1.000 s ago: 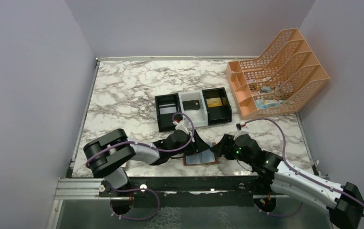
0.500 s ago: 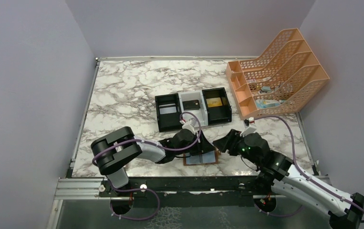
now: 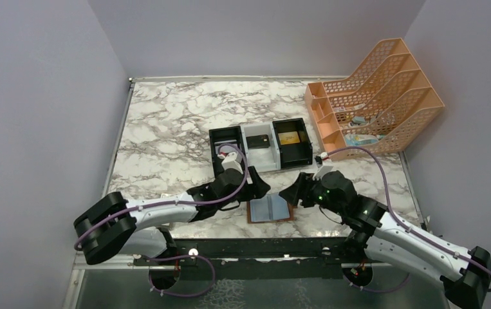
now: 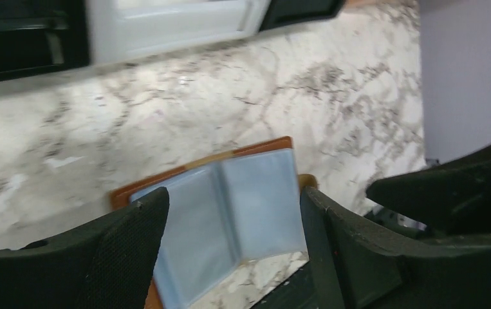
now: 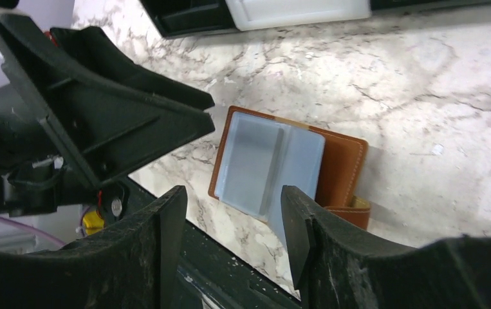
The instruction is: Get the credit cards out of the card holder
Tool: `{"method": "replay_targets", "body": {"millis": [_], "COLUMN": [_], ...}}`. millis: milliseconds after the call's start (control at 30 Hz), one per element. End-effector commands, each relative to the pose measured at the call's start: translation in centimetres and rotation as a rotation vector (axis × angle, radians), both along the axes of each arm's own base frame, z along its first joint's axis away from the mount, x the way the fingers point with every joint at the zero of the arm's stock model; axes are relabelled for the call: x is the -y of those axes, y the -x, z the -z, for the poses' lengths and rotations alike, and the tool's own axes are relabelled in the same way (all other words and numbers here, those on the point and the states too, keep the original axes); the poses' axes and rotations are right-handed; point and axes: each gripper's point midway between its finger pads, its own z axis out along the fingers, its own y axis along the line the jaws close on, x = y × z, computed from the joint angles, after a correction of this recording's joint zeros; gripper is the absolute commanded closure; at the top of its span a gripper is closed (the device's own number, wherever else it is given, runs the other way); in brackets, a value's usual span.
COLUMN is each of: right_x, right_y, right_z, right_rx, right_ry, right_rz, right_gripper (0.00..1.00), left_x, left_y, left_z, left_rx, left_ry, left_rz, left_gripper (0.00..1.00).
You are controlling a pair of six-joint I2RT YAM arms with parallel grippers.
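Note:
The card holder (image 3: 269, 209) lies open and flat near the table's front edge, its pale blue pockets (image 4: 230, 212) facing up and brown leather (image 5: 342, 164) showing at the side. I cannot tell whether any credit cards sit inside the pockets. My left gripper (image 3: 260, 189) hovers open just left of and behind the holder, with nothing between its fingers (image 4: 130, 248). From the right, my right gripper (image 3: 289, 194) faces the holder, also open and empty, its fingers (image 5: 300, 232) apart from the pockets. A pale card (image 3: 225, 138) lies in the tray's left compartment.
The black-and-white three-compartment tray (image 3: 265, 159) stands just behind both grippers, with a gold-yellow card (image 3: 287, 138) in its right compartment. An orange file rack (image 3: 378, 96) stands at the back right. The black rail (image 3: 262, 248) runs along the front edge close to the holder.
My left gripper has drawn back from the holder toward the tray and opened wider, its arm swinging out to the left. The pocket leaf has dropped flat. The right gripper has moved upward.

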Motion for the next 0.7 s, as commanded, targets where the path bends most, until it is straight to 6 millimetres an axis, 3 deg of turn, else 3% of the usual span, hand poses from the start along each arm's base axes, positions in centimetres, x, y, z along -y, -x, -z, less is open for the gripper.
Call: {"method": "replay_targets", "body": {"millis": [0,167,367,533,667], "right_x": [-2.9,-4.2,-5.3,-6.1,-6.3], "right_y": [0.1,-0.1,-1.0,-0.9,-1.8], "right_z": [-2.8,-1.1,1.4,4.1,4.7], "right_rx": [0.072,0.025,0.010,-0.029,-0.030], "right_ry": [-0.048,0.009,0.245,0.404,0.470], "right_rz": [-0.146,-0.197,-0.147,-0.088,-0.063], "right_gripper": [0.45,0.46,0.46,0.46,0.46], "left_x": [-5.7,-10.0,-13.5,-13.7,-13.9], "left_y": [-1.3,-1.3,-1.3,-1.2,-1.1], "left_z": [1.6,1.9,2.7,1.8,2.0], "left_rx": [0.015,0.016,-0.019,0.008,0.007], "left_ry": [-0.215,-0.229,-0.225,-0.167,-0.166], "left_rz": [-0.142,-0.238,-0.303,-0.309,-0.315], "left_gripper": [0.19,0.01,0.01,0.01,0.01]}}
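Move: The open card holder lies some 5 cm to the right hand's left, level with it fore and aft and about 11 cm below. At about that same depth, the tray's white section is 22 cm ahead and 10 cm left, and its right black section 23 cm ahead and 1 cm right. From the left hand the card holder is roughly 3 cm back, 3 cm right and 10 cm below. Right hand goes left about 7 cm, sinking towards the card holder; left hand opens, withdrawing 13 cm left. ##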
